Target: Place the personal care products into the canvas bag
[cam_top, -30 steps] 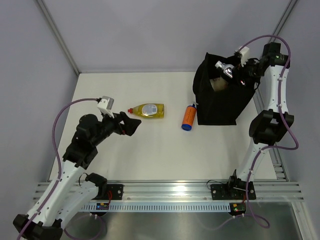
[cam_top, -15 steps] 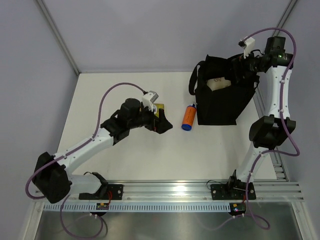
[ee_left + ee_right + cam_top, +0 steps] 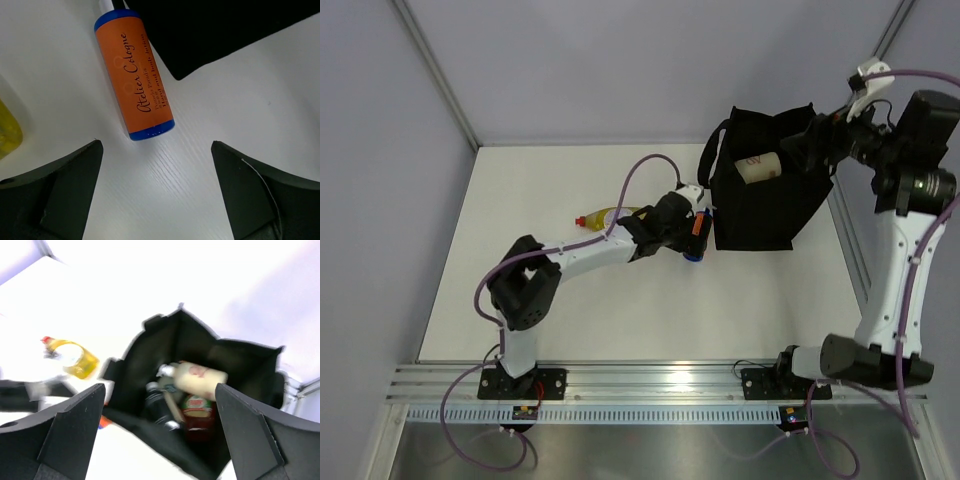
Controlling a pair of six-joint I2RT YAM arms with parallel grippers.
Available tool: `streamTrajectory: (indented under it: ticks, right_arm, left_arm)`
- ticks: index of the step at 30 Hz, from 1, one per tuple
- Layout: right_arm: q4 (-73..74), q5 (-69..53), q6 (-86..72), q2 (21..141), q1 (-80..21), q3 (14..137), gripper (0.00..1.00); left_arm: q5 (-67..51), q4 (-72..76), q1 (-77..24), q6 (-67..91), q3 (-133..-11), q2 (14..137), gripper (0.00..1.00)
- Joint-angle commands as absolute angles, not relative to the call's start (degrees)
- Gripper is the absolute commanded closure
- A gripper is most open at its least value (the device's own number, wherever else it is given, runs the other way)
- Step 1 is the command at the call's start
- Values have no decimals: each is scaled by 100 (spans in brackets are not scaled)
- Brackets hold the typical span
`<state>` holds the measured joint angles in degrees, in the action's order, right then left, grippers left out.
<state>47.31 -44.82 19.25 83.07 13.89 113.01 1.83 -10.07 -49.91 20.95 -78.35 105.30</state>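
The orange bottle with blue cap [image 3: 134, 79] lies on the white table beside the black canvas bag [image 3: 760, 205]. My left gripper [image 3: 157, 190] is open just short of the bottle's blue end; from above it [image 3: 680, 232] hovers over it. The clear yellow bottle with red cap [image 3: 605, 216] lies further left, partly under my left arm. My right gripper [image 3: 160, 435] is open and empty, raised above the bag's mouth [image 3: 200, 385]. Inside the bag lie the cream bottle [image 3: 200, 379], a dark red bottle [image 3: 196, 412] and the grey-green pump bottle [image 3: 167, 397].
The bag [image 3: 215, 30] fills the top right of the left wrist view, close to the orange bottle. White walls with metal posts enclose the table at the back and sides. An aluminium rail [image 3: 660, 385] runs along the near edge.
My left arm has swept right from near the yellow bottle to the orange bottle. My right gripper has let go of the bottle it held over the bag and risen up and right.
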Motion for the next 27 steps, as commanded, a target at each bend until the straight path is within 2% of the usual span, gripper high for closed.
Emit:
streamTrajectory:
  ticks: [1, 6, 12, 16, 17, 18, 22, 24, 25, 27]
  right_arm:
    - [3659, -4948, 1047, 7236, 1380, 9946, 0]
    - [3419, -5132, 949, 6268, 1380, 8528, 1]
    - [3366, -5185, 941, 5828, 1380, 7771, 1]
    - [3296, -5352, 817, 5696, 1380, 7559, 0]
    - [3305, -5379, 817, 5678, 1380, 7541, 1]
    - [3339, -5414, 861, 5652, 1380, 7506, 0]
    - [3681, -5729, 1080, 5616, 1380, 7471, 1]
    - [3805, -5818, 1186, 5607, 1380, 7453, 0]
    - [3867, -5905, 1247, 5590, 1380, 7436, 0]
    - [3998, -6081, 1397, 5581, 1380, 7436, 1]
  left_arm:
    - [1185, -1020, -5080, 2258, -8418, 11117, 8]
    - [1327, -949, -5124, 2443, -8928, 11837, 16]
    - [1494, -1273, -5212, 2566, -9500, 12480, 19]
    - [1512, -1397, -5212, 2646, -9677, 12761, 30]
    - [1529, -1397, -5212, 2637, -9659, 12779, 35]
    - [1590, -1389, -5212, 2672, -9598, 12771, 44]
    - [1565, -1248, -5212, 2575, -9300, 12595, 49]
    - [1425, -1029, -5203, 2470, -9080, 12446, 64]
    - [1380, -950, -5203, 2444, -8809, 12228, 80]
    - [1214, -679, -5194, 2373, -8474, 11920, 96]
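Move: The orange lotion bottle lies on the table with its base towards the robot, about 7 cm ahead of the left hand, 3 cm to its right and 10 cm below. The yellow bottle is roughly 18 cm to the left of the orange one and 3 cm farther out; the canvas bag stands about 15 cm right of the orange one and 8 cm farther out. From the right hand, the orange bottle lies some 19 cm left, 2 cm ahead and 42 cm down. Both left fingers pinch the orange lotion bottle across its base half, closing from wide open to about its width after the hand sinks some 9 cm, reaching forward and slightly right with a small counter-clockwise turn. The empty right hand, staying open, draws back about 10 cm, down and to the left, away from over the bag and closer to the bottle. ##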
